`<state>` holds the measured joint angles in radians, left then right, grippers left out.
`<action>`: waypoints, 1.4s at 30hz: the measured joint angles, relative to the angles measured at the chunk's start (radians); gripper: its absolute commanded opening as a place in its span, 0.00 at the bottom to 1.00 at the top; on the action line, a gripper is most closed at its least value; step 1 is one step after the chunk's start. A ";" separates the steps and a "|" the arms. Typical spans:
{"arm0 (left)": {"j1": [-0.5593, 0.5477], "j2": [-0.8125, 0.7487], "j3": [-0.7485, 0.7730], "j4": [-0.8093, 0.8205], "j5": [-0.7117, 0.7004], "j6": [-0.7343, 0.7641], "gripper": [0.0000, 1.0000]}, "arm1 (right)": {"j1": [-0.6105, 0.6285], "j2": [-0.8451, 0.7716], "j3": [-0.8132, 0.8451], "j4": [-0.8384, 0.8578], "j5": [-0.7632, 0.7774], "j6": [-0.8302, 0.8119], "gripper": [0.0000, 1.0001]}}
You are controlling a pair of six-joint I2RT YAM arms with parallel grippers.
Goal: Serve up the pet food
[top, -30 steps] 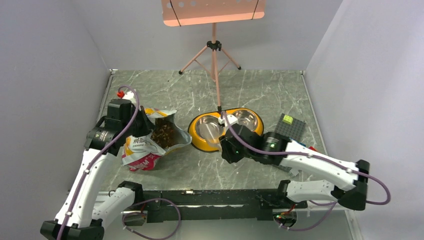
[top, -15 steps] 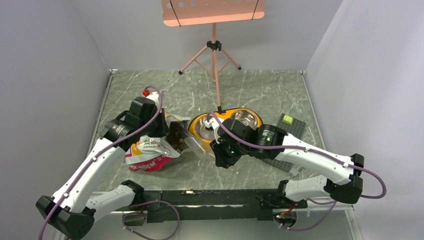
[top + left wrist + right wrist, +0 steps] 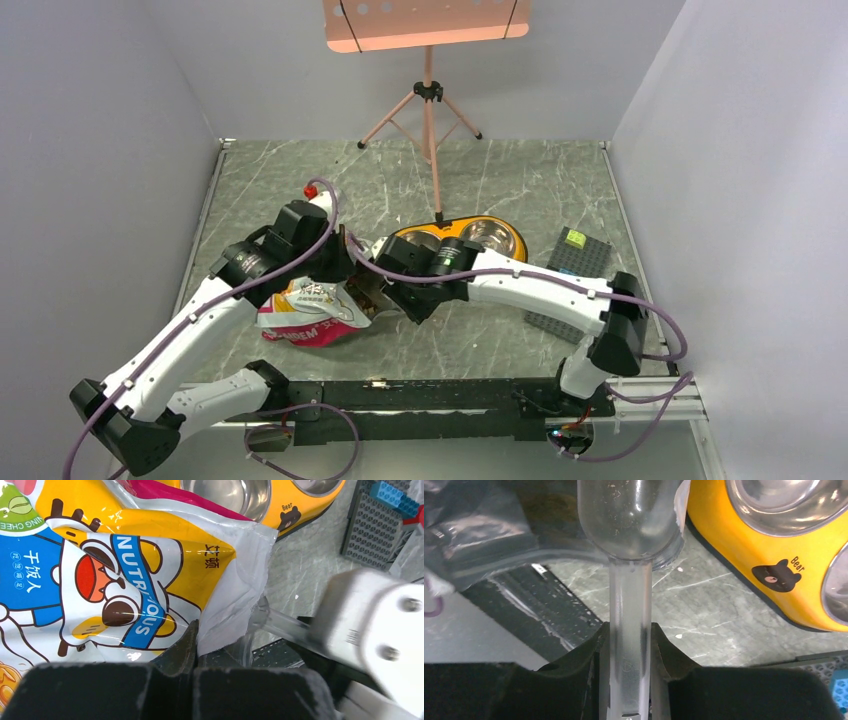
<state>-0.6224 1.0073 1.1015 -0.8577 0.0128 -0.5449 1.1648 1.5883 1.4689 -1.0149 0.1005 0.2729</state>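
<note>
The crinkly white-and-yellow pet food bag lies left of centre with its mouth turned toward the feeder. My left gripper is shut on the white top edge of the bag, pinched between its fingers. The pet food is only a dark brown patch inside the bag's mouth. My right gripper is shut on the handle of a clear plastic scoop, whose bowl sits at the bag's opening. The yellow double-bowl feeder stands just right of the bag, its steel bowls bare.
A grey studded baseplate lies right of the feeder, with coloured bricks on it. A pink music stand on a tripod stands at the back centre. Grey walls close in the left and right sides.
My left gripper has carried the bag's edge to the right, toward the feeder. My right arm has swung left with the scoop, from over the feeder to the bag's mouth.
</note>
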 measured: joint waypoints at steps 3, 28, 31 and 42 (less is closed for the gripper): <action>-0.001 -0.012 -0.010 0.019 0.002 -0.022 0.00 | 0.002 0.039 0.008 -0.006 0.030 -0.026 0.00; 0.165 -0.220 -0.159 0.104 -0.117 -0.188 0.00 | 0.002 0.294 0.063 0.636 0.156 -0.219 0.00; 0.140 -0.222 -0.129 0.089 -0.089 -0.173 0.00 | -0.001 0.237 -0.042 0.766 0.186 -0.198 0.00; 0.137 -0.288 -0.129 0.056 -0.107 -0.160 0.00 | 0.013 0.162 -0.129 0.841 0.185 -0.151 0.00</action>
<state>-0.4850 0.7189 0.9730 -0.8013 -0.0944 -0.7052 1.1778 1.7500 1.3396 -0.1741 0.2852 0.1219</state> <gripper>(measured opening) 0.006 0.304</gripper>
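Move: The right hand grips the handle of the clear scoop, its bowl already at the bag's mouth, whose middle lies about 11 cm left, 5 cm ahead and 5 cm below this hand. The yellow feeder is about 11 cm ahead and 7 cm right of the right hand, 13 cm below. For the left hand, already pinching the rim, the mouth lies about 5 cm back, 5 cm right and 6 cm below. Right hand takes the scoop some 15 cm left and forward, deeper into the bag, left hand drawing the rim leftward. ##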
